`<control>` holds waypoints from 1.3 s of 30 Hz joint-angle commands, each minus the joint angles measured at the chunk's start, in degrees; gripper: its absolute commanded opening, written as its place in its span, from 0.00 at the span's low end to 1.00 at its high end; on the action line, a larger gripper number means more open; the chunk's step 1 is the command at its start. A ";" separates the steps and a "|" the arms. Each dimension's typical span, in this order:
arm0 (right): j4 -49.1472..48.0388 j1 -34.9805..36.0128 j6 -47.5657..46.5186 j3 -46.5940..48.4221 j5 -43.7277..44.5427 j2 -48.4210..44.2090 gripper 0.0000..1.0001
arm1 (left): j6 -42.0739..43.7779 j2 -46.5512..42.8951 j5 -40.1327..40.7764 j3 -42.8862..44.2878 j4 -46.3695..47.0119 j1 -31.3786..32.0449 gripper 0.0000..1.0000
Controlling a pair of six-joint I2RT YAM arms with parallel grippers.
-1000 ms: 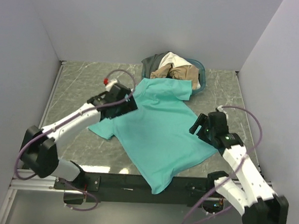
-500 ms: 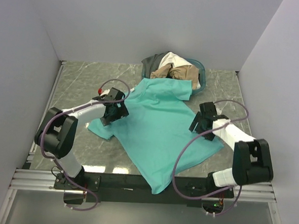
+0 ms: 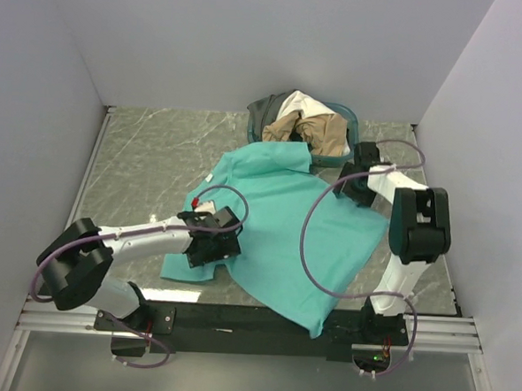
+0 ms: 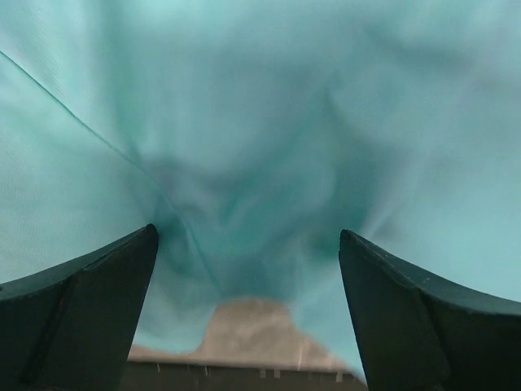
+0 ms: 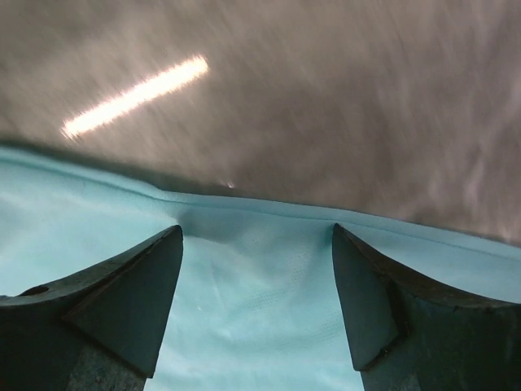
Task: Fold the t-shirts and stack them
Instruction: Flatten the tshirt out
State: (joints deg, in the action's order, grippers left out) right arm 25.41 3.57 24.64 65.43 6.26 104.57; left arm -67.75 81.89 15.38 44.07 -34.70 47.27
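Observation:
The bright teal-green t-shirt (image 3: 286,215) lies spread flat on the marble table, collar toward the left and hem toward the right. My left gripper (image 3: 214,246) sits on its left sleeve; in the left wrist view its jaws (image 4: 247,236) stand wide apart with bunched teal cloth (image 4: 244,147) between them. My right gripper (image 3: 350,185) is at the shirt's far right edge; its jaws (image 5: 256,230) stand apart over the shirt's hem (image 5: 244,269). The dark grey (image 3: 265,107), cream-white (image 3: 300,102) and tan-beige (image 3: 316,128) shirts are piled in the basket.
The oval teal-blue basket (image 3: 354,130) stands at the back middle, touching the teal shirt's back sleeve. Grey walls close in the table on the left, back and right. A black rail (image 3: 235,322) runs along the near edge, and a corner of the hem hangs over it.
The left gripper has moved toward the near edge and the right gripper toward the back, near the basket. The teal shirt has shifted and turned with them, its hem now further right.

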 commanded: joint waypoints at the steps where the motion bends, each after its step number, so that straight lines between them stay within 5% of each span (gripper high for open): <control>1: -1.77 -0.67 -3.98 7.76 -3.26 5.01 0.79 | -8.27 -3.31 -0.61 0.75 -7.04 6.33 0.99; 9: 4.36 -0.59 -9.53 24.91 -0.56 6.80 0.79 | -4.51 -5.42 1.47 6.19 -8.10 17.76 0.99; 13: 5.27 0.29 -6.73 16.54 1.56 -4.00 0.78 | -1.70 -6.47 8.60 11.99 -13.64 17.86 1.00; 17: 3.78 4.31 0.83 -0.79 0.85 -17.80 0.79 | 5.49 -5.87 11.88 17.52 -9.01 10.33 0.99; 20: 1.24 9.76 7.60 -14.16 -0.10 -30.09 0.80 | 10.69 -2.54 9.59 20.68 -5.65 -1.78 0.99; 27: 0.79 14.44 11.48 -30.43 -3.10 -39.70 0.84 | 17.73 6.87 9.67 30.62 -5.91 -8.24 0.99; 32: -0.09 13.13 11.75 -35.28 -1.51 -39.10 0.85 | 21.69 11.70 0.89 30.28 2.09 -10.44 0.99; 39: -4.58 8.21 7.88 -33.79 -3.01 -29.35 0.84 | 21.60 18.75 -0.08 27.83 2.79 -14.39 0.99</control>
State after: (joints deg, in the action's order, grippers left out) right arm 23.62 13.39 34.33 31.62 2.72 70.13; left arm -47.59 100.03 17.32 73.06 -34.04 34.46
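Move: The t-shirt lies spread flat at table level, its middle about 8 cm ahead and 17 cm right of the left hand, 11 cm back and 19 cm left of the right hand. From the left hand the collar is some 20 cm straight ahead and the near sleeve about 4 cm back, 6 cm left. The hem's middle lies roughly 22 cm straight back from the right hand; the basket stands 14 cm ahead and 15 cm left of it. The t-shirt's near-left part is left by the left hand's open fingers as they run on back and right, lift and swing forward about 20 cm, then sink towards the chest below the collar. The right hand slides forward off the far edge, rises, arcs back about 27 cm and comes down on the cloth near the hem, then smooths forward a couple of centimetres, its gripper still wide. ##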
